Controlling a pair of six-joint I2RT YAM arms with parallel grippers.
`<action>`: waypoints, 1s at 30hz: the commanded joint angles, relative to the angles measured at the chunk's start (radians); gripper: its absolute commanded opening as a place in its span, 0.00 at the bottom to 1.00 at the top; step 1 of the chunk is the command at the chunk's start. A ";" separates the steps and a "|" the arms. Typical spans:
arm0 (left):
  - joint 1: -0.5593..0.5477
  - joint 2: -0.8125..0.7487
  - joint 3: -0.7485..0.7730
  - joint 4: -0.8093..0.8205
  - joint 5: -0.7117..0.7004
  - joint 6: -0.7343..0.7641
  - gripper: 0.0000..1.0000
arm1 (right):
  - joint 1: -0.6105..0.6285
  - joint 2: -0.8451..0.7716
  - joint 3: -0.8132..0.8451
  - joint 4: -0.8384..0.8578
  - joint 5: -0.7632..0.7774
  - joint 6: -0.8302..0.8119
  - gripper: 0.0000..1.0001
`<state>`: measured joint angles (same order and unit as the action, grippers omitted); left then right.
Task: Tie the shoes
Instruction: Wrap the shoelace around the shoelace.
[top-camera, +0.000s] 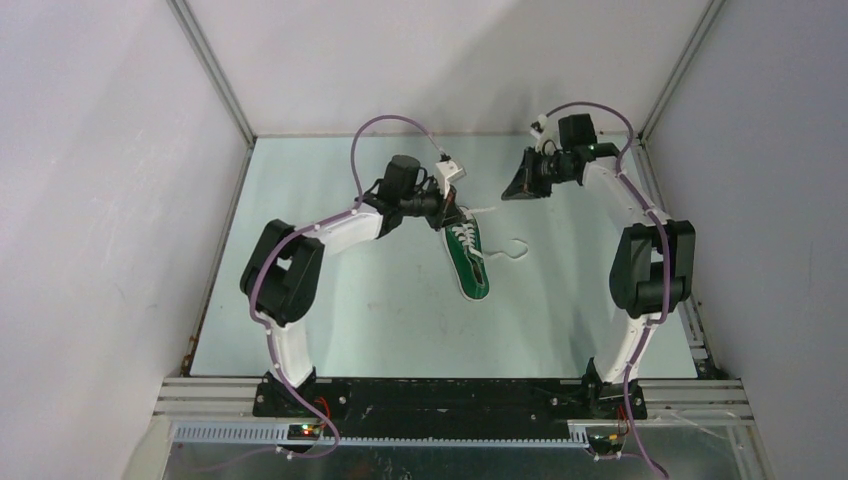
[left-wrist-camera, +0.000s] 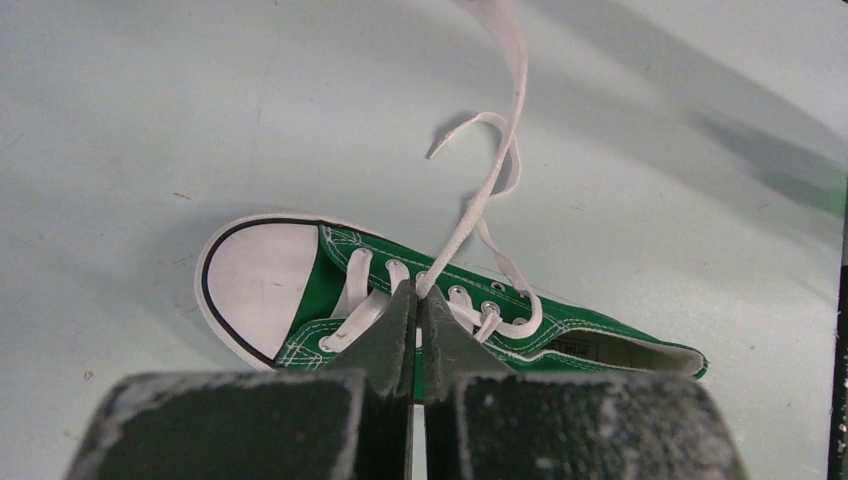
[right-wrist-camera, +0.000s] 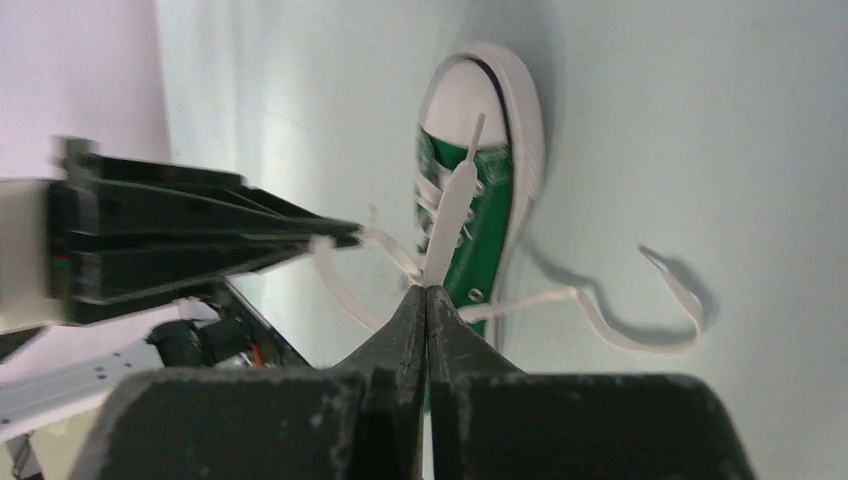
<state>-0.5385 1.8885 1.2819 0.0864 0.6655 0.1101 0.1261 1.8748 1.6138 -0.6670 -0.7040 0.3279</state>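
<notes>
The green shoe (top-camera: 469, 264) lies flat mid-table, its white toe cap (left-wrist-camera: 257, 288) away from the arm bases. My left gripper (top-camera: 452, 212) hovers over the toe end, shut on a white lace (left-wrist-camera: 511, 70) just above the eyelets. That lace runs on, off the table, to my right gripper (top-camera: 512, 190), which is held higher and to the right and is shut on it near its tip (right-wrist-camera: 457, 195). In the right wrist view the left gripper (right-wrist-camera: 350, 235) shows side-on with the lace in its tips. The other lace (top-camera: 515, 250) lies curled on the table right of the shoe.
The pale green table (top-camera: 350, 320) is boxed in by white walls left, right and back, with metal frame posts (top-camera: 215, 75) at the corners. Both arm bases stand on the black rail (top-camera: 450, 400) at the near edge.
</notes>
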 joint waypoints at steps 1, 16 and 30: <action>0.018 -0.075 0.022 0.010 -0.006 -0.026 0.00 | 0.014 -0.044 -0.111 -0.095 0.078 -0.117 0.00; 0.025 -0.102 -0.036 -0.027 0.037 0.018 0.02 | 0.034 0.050 0.090 -0.189 -0.064 -0.426 0.40; 0.034 -0.082 -0.060 0.076 0.110 -0.084 0.05 | 0.132 0.212 0.311 -0.285 -0.329 -0.701 0.38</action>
<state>-0.5171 1.8362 1.2362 0.0750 0.7300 0.0811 0.2436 2.0586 1.8885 -0.8856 -0.9470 -0.2794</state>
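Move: The left fingers already pinch one lace; that pinched stretch lies about 7 cm to the right hand's left, 4 cm back and 4 cm below it, with the lace's free end running across to the right fingertips. The green shoe's middle is some 7 cm back, 1 cm right and 9 cm below the left hand. The loose lace on the table lies about 10 cm back, 5 cm right and 17 cm below the right hand. The right hand swoops back about 10 cm and down 8, past the near side of the lace the left hand keeps pinched, its fingers opening and giving up the free end at the low point, then comes forward and up again almost to its starting place. From there it swings some 6 cm left towards the left fingertips, turning about 35 degrees counter-clockwise with its fingertips tipping up and held partly open, empty, while the left hand keeps its pinch and drifts back only a centimetre or two. ##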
